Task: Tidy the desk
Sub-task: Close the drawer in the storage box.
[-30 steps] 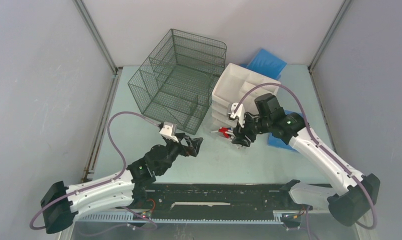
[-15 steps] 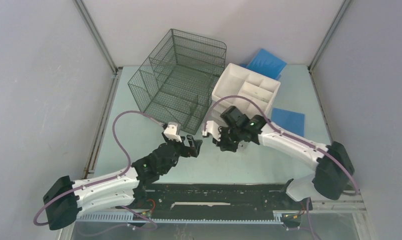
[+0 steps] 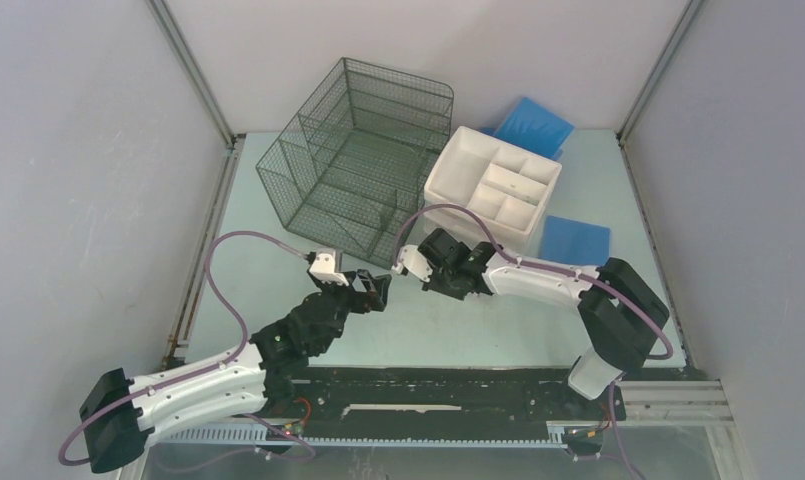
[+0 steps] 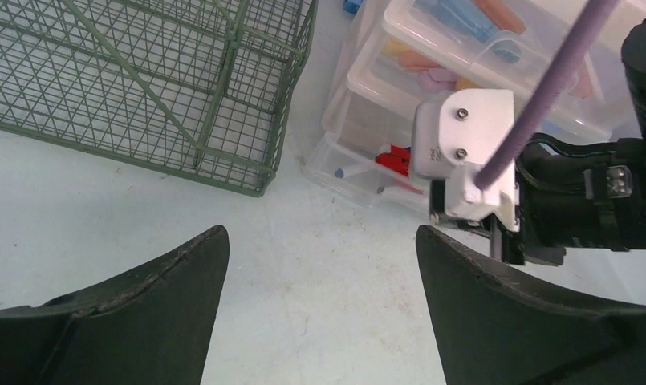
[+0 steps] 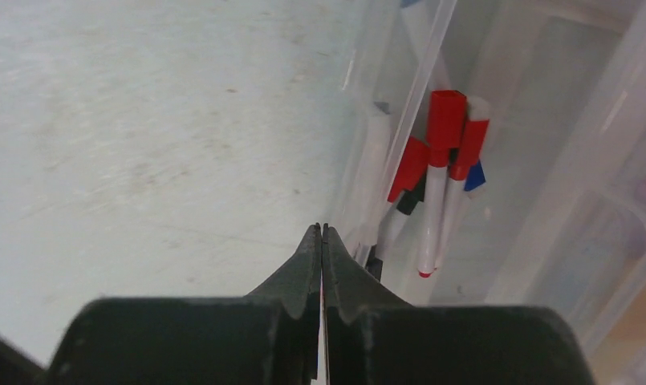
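Observation:
The desk (image 3: pixel 523 330) is a pale mint-green tabletop. My left gripper (image 3: pixel 378 291) hovers low over it, open, with only bare surface between its fingers (image 4: pixel 319 241). My right gripper (image 3: pixel 430 283) is shut on nothing, its tip (image 5: pixel 321 228) at the front edge of a pulled-out clear drawer (image 4: pixel 359 172). That drawer holds red- and blue-capped markers (image 5: pixel 444 160). The two grippers are close together, the right one just right of the left. In the top view the right wrist hides the open drawer.
A white plastic drawer unit (image 3: pixel 493 185) with a divided top tray stands behind the right gripper. A dark wire-mesh organizer (image 3: pixel 358 160) sits to its left. Two blue pads lie at the back (image 3: pixel 534 125) and to the right (image 3: pixel 575 240).
The right gripper has shut, and its arm has swung left and stretched out low at the drawer's front. The left gripper has drifted slightly left and stays open.

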Robot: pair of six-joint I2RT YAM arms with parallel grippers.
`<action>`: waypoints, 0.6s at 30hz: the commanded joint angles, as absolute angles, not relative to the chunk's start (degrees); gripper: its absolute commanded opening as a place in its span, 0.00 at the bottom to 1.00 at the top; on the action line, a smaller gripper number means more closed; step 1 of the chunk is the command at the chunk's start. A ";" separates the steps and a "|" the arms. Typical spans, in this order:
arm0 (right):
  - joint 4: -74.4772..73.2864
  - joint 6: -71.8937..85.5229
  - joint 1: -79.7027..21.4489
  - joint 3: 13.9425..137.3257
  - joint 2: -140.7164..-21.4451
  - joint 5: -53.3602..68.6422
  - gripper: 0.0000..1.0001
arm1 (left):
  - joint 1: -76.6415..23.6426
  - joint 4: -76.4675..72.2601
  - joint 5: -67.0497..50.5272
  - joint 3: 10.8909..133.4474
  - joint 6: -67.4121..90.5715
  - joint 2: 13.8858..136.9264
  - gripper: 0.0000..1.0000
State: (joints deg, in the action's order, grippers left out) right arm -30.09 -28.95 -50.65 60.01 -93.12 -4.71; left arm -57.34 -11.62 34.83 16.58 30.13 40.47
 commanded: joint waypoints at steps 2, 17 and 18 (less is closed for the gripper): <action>-22.03 -26.99 -48.67 58.81 -94.43 -19.59 0.09 | -57.04 -12.16 36.83 15.93 30.88 39.88 0.93; -23.82 -27.00 -44.83 59.29 -92.60 -18.15 0.50 | -57.06 -12.48 36.34 16.56 30.18 39.72 0.93; -26.33 -27.34 -45.25 60.16 -91.45 -14.67 0.51 | -57.04 -12.52 35.99 16.60 29.96 39.71 0.94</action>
State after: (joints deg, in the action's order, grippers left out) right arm -23.40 -27.07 -44.73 58.67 -95.04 -20.14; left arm -57.34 -11.33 35.00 16.12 30.13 40.32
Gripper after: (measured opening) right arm 0.500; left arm 0.930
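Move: Right at the right hand's shut, down-pointing fingertips, about 2 cm ahead and level with them, is the front of the open bottom drawer with the markers. The storage box's middle lies some 11 cm ahead, 6 cm right and 6 cm higher; the wire basket's near corner is about 12 cm left and 1 cm ahead. From the left hand, the drawer front is about 4 cm ahead, 15 cm right and 11 cm below. Pushing the bottom drawer's front into the storage box, the right hand goes about 6 cm forward and 5 cm to the right at nearly constant height, easing to a stop at the end. Meanwhile it turns some 15 degrees clockwise, its fingertips swing forward a little, and the fingers spread from shut to half open beside the drawer front. ##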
